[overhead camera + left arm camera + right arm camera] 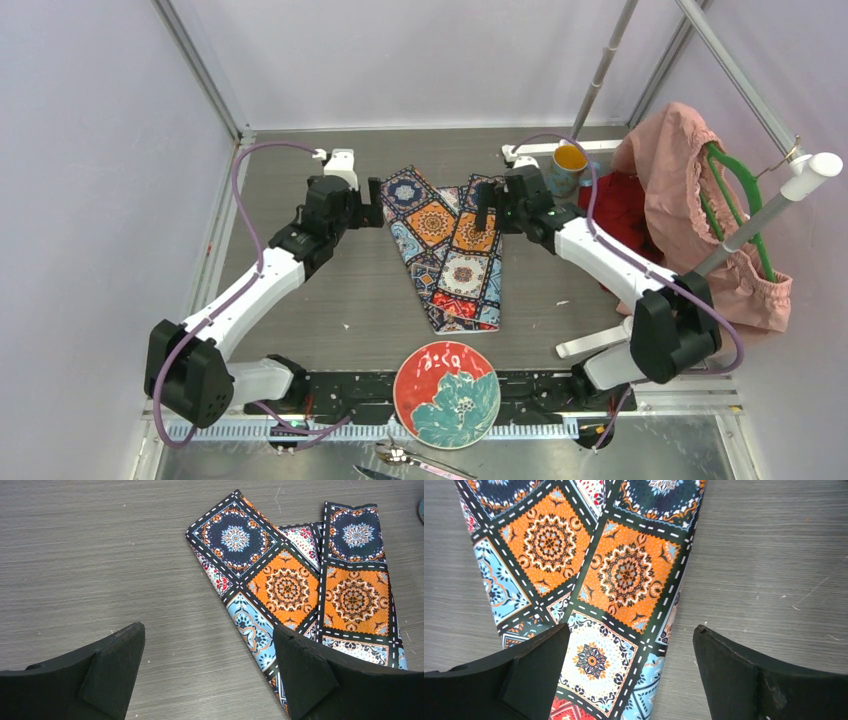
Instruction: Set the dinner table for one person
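The dinner table (300, 310) is a grey-brown wood-grain top. On its middle lies a folded, tile-patterned cloth mat (450, 250), its two far corners spread apart. My left gripper (375, 213) hovers open at the mat's far left corner. In the left wrist view the left gripper (209, 630) has bare table (100, 555) between its fingers and the mat (290, 580) under the right finger. My right gripper (487, 215) is open over the mat's far right flap. In the right wrist view the right gripper (631, 630) straddles the right edge of the mat (614, 575).
A round red-and-teal flower plate (446, 393) sits at the near edge between the arm bases, with cutlery (420, 462) below it. A cup (570, 165) stands at the back right. Pink cloth on a green hanger (690, 200) and a red cloth (620, 210) crowd the right side.
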`<move>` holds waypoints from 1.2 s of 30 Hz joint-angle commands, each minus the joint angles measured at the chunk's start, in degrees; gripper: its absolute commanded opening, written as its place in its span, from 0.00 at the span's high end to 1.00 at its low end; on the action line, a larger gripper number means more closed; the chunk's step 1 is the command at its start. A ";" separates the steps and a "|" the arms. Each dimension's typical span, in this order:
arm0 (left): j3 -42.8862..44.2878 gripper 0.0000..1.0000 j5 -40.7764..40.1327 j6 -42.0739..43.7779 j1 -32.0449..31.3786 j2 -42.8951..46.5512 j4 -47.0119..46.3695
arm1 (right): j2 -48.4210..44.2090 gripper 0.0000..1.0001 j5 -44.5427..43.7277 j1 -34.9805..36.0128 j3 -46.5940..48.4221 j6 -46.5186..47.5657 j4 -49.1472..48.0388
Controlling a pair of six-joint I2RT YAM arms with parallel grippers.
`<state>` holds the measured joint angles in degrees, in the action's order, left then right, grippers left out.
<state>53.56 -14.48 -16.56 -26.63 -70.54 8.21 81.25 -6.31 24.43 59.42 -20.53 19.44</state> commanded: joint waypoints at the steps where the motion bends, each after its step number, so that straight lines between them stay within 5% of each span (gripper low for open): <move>1: 2.63 0.01 -0.03 -0.72 0.00 0.06 -0.03 | 3.90 0.00 -6.31 3.87 3.86 -1.22 0.34; 12: 3.10 0.02 -1.28 -2.14 0.00 -1.50 1.21 | 16.81 0.07 -12.81 13.02 11.49 -6.52 2.06; 36: 3.08 0.02 -2.13 -2.34 0.00 1.44 3.13 | 30.51 0.32 -19.17 19.37 18.50 -19.62 9.69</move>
<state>54.28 -15.55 -18.31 -26.63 -70.78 11.49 111.94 -22.33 43.59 75.99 -36.21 27.70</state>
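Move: The folded placemat's middle, where its two flaps overlap, lies about 11 cm left of the right hand, 2 cm back and some 14 cm below. The orange-rimmed mug stands roughly 14 cm ahead and 12 cm to that hand's right; the red cloth is some 22 cm right and 4 cm ahead, the plate about 35 cm back and 11 cm left. From the left hand the placemat's middle is about 17 cm right, 2 cm back and 20 cm below. Over the folded placemat, the right hand sinks about 12 cm while swinging some 11 cm left, from its right edge to the overlap seam by the white square, drifting slightly back at the end. The wrist tips the fingers about 15 degrees further down and lowers its left side, and the fingers close from wide open to roughly two thirds, coming close to the cloth; contact can't be made out. ##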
